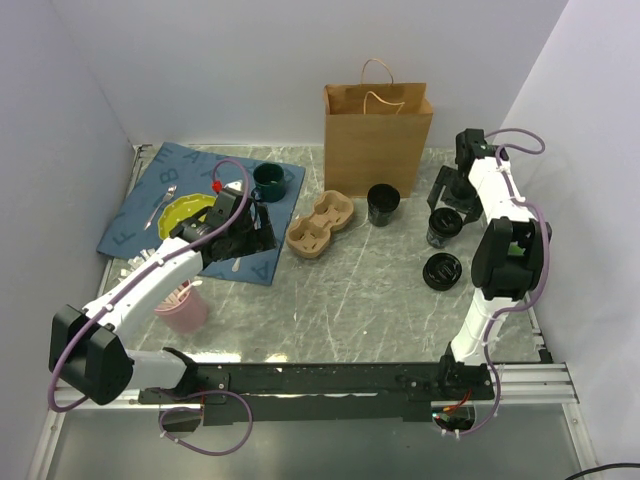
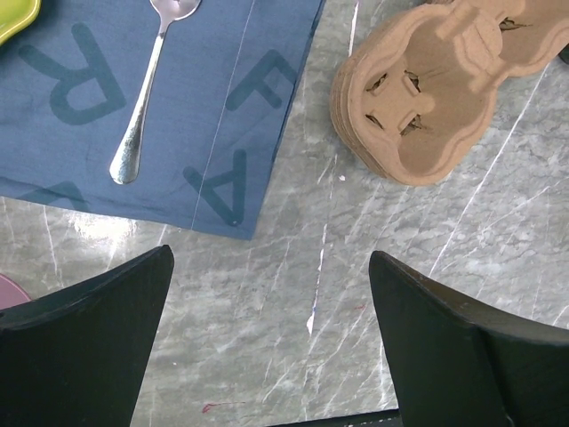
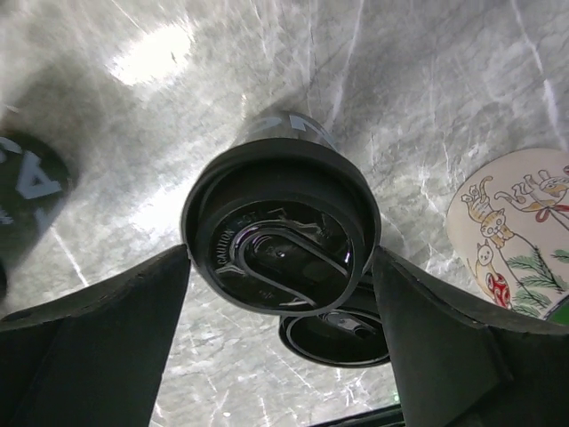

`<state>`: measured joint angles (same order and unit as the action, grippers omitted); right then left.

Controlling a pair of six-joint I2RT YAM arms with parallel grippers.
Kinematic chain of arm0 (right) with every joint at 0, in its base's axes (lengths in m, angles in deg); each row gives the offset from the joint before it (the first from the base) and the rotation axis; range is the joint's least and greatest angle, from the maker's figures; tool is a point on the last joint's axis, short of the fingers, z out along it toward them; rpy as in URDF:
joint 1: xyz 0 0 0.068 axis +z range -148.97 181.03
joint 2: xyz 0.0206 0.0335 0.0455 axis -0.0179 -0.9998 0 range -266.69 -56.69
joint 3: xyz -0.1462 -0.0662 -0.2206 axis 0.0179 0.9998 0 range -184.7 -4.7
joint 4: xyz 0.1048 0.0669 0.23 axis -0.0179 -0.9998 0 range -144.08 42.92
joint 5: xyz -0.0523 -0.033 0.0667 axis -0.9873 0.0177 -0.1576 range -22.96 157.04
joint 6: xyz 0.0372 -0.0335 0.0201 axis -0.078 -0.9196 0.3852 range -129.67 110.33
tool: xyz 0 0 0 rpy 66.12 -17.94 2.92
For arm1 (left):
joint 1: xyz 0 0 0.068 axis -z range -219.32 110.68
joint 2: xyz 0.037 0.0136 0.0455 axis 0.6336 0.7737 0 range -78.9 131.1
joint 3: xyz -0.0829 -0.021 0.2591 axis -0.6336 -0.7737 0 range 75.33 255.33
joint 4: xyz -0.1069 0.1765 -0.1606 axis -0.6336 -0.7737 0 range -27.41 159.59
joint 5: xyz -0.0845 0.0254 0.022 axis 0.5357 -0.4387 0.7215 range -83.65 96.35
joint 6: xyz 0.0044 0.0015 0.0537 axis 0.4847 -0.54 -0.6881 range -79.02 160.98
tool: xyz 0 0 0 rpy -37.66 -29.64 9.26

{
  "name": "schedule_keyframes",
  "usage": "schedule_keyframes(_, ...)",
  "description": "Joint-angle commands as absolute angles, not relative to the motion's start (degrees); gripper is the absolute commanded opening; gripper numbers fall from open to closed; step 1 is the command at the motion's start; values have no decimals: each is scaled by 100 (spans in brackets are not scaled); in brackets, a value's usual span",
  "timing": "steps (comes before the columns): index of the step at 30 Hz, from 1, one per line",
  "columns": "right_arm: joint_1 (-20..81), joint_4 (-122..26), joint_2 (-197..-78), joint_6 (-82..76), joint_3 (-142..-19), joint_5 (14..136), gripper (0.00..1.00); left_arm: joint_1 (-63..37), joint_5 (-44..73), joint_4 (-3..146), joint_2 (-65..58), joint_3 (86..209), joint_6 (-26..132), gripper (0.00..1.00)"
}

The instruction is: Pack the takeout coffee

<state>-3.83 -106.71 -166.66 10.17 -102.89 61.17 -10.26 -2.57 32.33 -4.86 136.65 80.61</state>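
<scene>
The takeout coffee point(image 1: 442, 228), a small black paper cup with a round black lid, stands on the marble table at the right. From above, its lid point(image 3: 280, 233) sits right between my right gripper's fingers. The right gripper point(image 3: 280, 253) is open, its tips beside the lid's rim on either side; I cannot tell whether they touch it. Seen from the top camera, that gripper point(image 1: 452, 197) hangs just behind the cup. My left gripper point(image 2: 271, 262) is open over bare marble, empty, by the blue mat's corner point(image 1: 250, 238). A brown paper bag point(image 1: 378, 125) stands upright at the back.
A loose black lid point(image 1: 441, 270) lies in front of the coffee, and a lidless black cup point(image 1: 383, 203) stands by the bag. The cardboard cup carrier point(image 1: 320, 225) lies mid-table. On the blue mat point(image 2: 222, 107) are a spoon point(image 2: 147, 98) and a green mug point(image 1: 268, 182). A pink cup point(image 1: 183, 308) stands near left.
</scene>
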Motion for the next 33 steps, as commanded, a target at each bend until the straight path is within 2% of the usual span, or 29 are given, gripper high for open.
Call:
schedule_keyframes(1,-442,-10912,-16585,1002,-10848,6124,92,-1058,-331,3338,-533,13931,7965,98)
schedule_keyframes(7,-451,-11115,-16270,932,-11280,6115,93,-1058,-349,3259,-560,14063,7930,98)
schedule_keyframes(12,-433,-10668,-15769,818,-11491,6677,93,-1058,-200,3259,-665,14107,7973,98)
schedule_keyframes(19,-416,-9561,-15293,967,-11702,7477,90,-1058,-94,3233,-692,14414,8062,98)
schedule_keyframes(25,-328,-7821,-15442,739,-11693,8918,87,-1058,47,3022,-674,14845,8202,97)
schedule_keyframes(33,-240,-7687,-16303,1231,-12887,7865,86,-1058,-67,2266,-586,15444,8466,96)
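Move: The right hand's open fingers are round the just-released lidded cup, its middle about 5 cm below and 1 cm back. The paper bag stands about 21 cm ahead, 19 left, its middle some 4 cm higher than the hand; the open cup is 6 ahead and 15 left, the lid stack 10 back, 1 left, both low. From the left hand, the bag is about 31 cm ahead and 24 right, roughly level. Fingers already open, the right hand comes up clear of the lidded cup and climbs about 25 cm, going forward some 11 and a little left towards the paper bag's open top. The wrist tips the fingers from nearly straight down to forward by about 50 degrees. The left hand, empty and open, rises about 9 cm, mostly late on. ##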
